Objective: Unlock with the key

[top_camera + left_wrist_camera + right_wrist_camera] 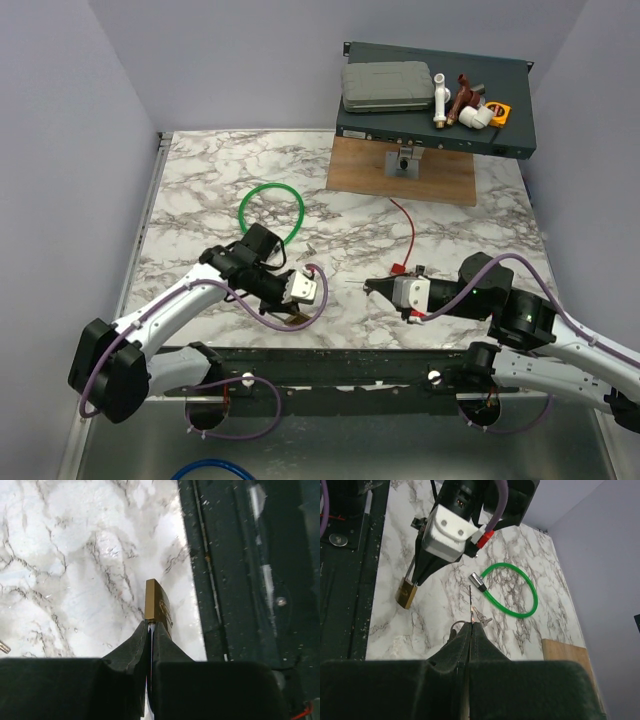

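My left gripper [286, 310] is shut on the silver shackle of the brass padlock [157, 607], which hangs just above the marble near the table's front edge; it also shows as the padlock [406, 594] and the padlock [295, 321]. My right gripper [471, 625] is shut on the key [471, 597], whose thin blade sticks out past the fingertips toward the left arm. From above, the right gripper [372, 287] sits a short way right of the padlock with the key [357, 286] pointing at it. A red tag [398, 268] and thin red cord [410, 232] trail behind it.
A green cable loop [271, 212] lies behind the left arm. Small loose keys [482, 616] lie on the marble between the grippers. At the back right a wooden board [402, 172] carries a dark shelf [515, 140] with a grey case and fittings. A dark rail [235, 580] runs along the near edge.
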Robot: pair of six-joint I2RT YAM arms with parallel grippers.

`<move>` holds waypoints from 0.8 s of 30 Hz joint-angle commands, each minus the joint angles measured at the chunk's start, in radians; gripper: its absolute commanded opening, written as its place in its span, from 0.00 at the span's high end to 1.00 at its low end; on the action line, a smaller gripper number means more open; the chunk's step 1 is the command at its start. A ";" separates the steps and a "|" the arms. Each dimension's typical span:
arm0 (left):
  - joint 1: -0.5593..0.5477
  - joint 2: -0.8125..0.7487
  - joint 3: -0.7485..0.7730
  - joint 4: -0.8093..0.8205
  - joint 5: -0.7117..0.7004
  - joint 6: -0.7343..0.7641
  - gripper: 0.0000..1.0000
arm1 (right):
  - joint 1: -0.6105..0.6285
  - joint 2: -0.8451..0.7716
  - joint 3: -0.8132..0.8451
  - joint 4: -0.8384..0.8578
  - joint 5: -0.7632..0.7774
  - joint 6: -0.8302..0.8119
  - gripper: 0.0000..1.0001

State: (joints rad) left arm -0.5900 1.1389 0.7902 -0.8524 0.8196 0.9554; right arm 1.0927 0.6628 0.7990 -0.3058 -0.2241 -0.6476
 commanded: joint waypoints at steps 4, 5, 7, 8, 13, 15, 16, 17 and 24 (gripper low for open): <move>-0.011 0.061 -0.080 0.200 -0.206 0.051 1.00 | -0.001 0.003 -0.008 0.028 0.002 0.028 0.99; -0.011 0.077 -0.083 0.206 -0.222 0.057 1.00 | -0.001 0.002 -0.009 0.027 0.004 0.029 0.99; -0.008 0.099 -0.084 0.216 -0.246 0.068 1.00 | -0.002 -0.003 -0.009 0.022 0.008 0.029 0.99; -0.008 0.105 -0.086 0.231 -0.258 0.071 1.00 | -0.001 -0.006 -0.009 0.020 0.009 0.033 0.99; 0.015 0.132 -0.107 0.302 -0.293 0.077 1.00 | -0.001 -0.021 -0.004 0.011 0.017 0.044 0.99; 0.030 0.133 -0.111 0.304 -0.293 0.095 1.00 | -0.001 -0.027 0.000 -0.002 0.023 0.048 0.99; 0.036 0.134 -0.110 0.298 -0.291 0.103 0.99 | -0.002 -0.029 0.002 -0.010 0.025 0.047 0.99; 0.049 0.135 -0.105 0.288 -0.290 0.111 0.96 | -0.001 -0.032 0.003 -0.018 0.026 0.047 0.99; 0.059 0.193 0.003 0.156 -0.292 -0.022 0.31 | -0.001 -0.048 0.001 -0.050 0.064 0.071 0.99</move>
State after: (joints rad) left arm -0.5209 1.2823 0.7094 -0.6182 0.5381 1.0382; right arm 1.0927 0.6281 0.7990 -0.3237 -0.2039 -0.6048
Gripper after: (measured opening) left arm 0.604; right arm 0.009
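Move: The left hand holds the padlock by its shackle, the body some 4 cm to the right and 4 below. It is bound for bare table near the front edge, about 5 cm ahead, 2 right and 10 below. Around that spot, the loose keys lie some 19 cm ahead of the hand and 6 right, the green hose's metal end 18 ahead and 5 left. From the right hand, which holds a key, the spot is roughly 17 cm left, 5 ahead and 28 below. The left hand lets go of the padlock's shackle, bringing it down onto the bare table while travelling forward about 7 cm and down some 6, drifting left late on. The fingers tip roughly 20 degrees nearer to straight down; shut until near the end, they then open to over half and stand spread just above the padlock. ##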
